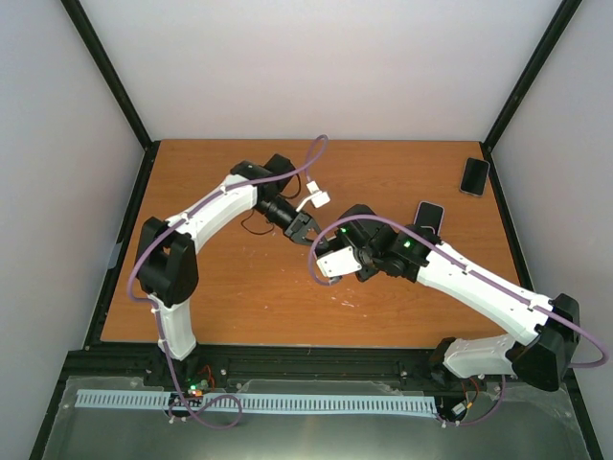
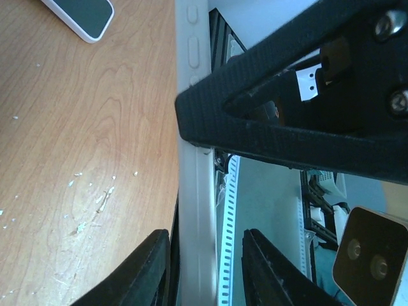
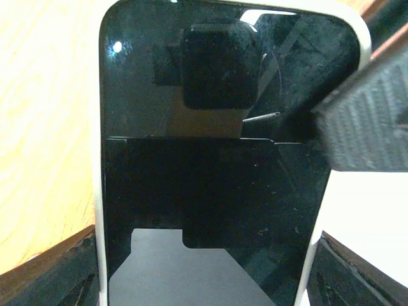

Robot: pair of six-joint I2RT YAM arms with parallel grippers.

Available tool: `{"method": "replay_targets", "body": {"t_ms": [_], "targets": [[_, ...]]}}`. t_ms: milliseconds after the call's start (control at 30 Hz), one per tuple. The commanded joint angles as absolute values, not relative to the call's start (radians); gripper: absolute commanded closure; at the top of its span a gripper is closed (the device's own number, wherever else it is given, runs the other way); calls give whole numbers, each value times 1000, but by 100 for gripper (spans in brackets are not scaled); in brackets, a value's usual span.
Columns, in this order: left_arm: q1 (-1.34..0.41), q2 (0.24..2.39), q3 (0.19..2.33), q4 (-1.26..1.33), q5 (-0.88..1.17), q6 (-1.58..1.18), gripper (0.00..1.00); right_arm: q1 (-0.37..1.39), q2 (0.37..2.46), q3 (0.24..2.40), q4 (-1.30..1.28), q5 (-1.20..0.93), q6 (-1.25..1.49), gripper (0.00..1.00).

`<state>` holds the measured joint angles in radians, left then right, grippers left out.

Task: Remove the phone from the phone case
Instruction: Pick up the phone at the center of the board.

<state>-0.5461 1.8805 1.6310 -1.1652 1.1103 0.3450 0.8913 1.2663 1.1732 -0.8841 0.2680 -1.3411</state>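
Observation:
The phone, black screen facing the right wrist camera, sits in a white phone case. My right gripper is shut on the case's two long sides and holds it above the table. My left gripper meets it from the left. In the left wrist view the case's edge runs edge-on between the left gripper's fingers, with a gap on both sides, so the jaws stand open. One left finger lies over the phone's upper right corner. A right finger crosses the left wrist view.
Two other phones lie on the wooden table: one behind the right arm and one at the far right corner. A white-cased phone shows in the left wrist view. Black frame posts border the table.

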Motion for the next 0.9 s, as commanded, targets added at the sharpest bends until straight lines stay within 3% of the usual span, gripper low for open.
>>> {"method": "replay_targets", "body": {"t_ms": [0, 167, 467, 567, 700, 867], "targets": [[-585, 1878, 1608, -1151, 1115, 354, 65, 900, 1273, 1211, -838, 310, -1328, 39], [-597, 1882, 1587, -1150, 1117, 363, 65, 901, 1270, 1209, -834, 311, -1328, 39], [-597, 1869, 1603, -1106, 1125, 326, 93, 900, 1252, 1191, -822, 312, -1309, 35], [-587, 1855, 1602, -1077, 1135, 306, 99, 900, 1238, 1183, -802, 312, -1283, 26], [-547, 1829, 1634, -1050, 1145, 297, 99, 895, 1221, 1189, -801, 298, -1219, 2], [-461, 1787, 1655, -949, 1186, 222, 99, 858, 1210, 1243, -802, 229, -1094, 0]]}}
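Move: The cased phone, held across its long sides by the right fingers, has its middle about 3 cm left and 2 cm ahead of the right hand, and 4 cm right, 1 cm back and 1 cm below the left, whose parted fingers already straddle its edge. Down on the table, some 19 cm below the right hand, the grey phone lies about 23 cm right and 8 cm ahead, the pink-cased phone about 21 cm right and level with it. Left slips 2 cm back and down, pinches case, then goes 3 cm forward as right opens, rising. ##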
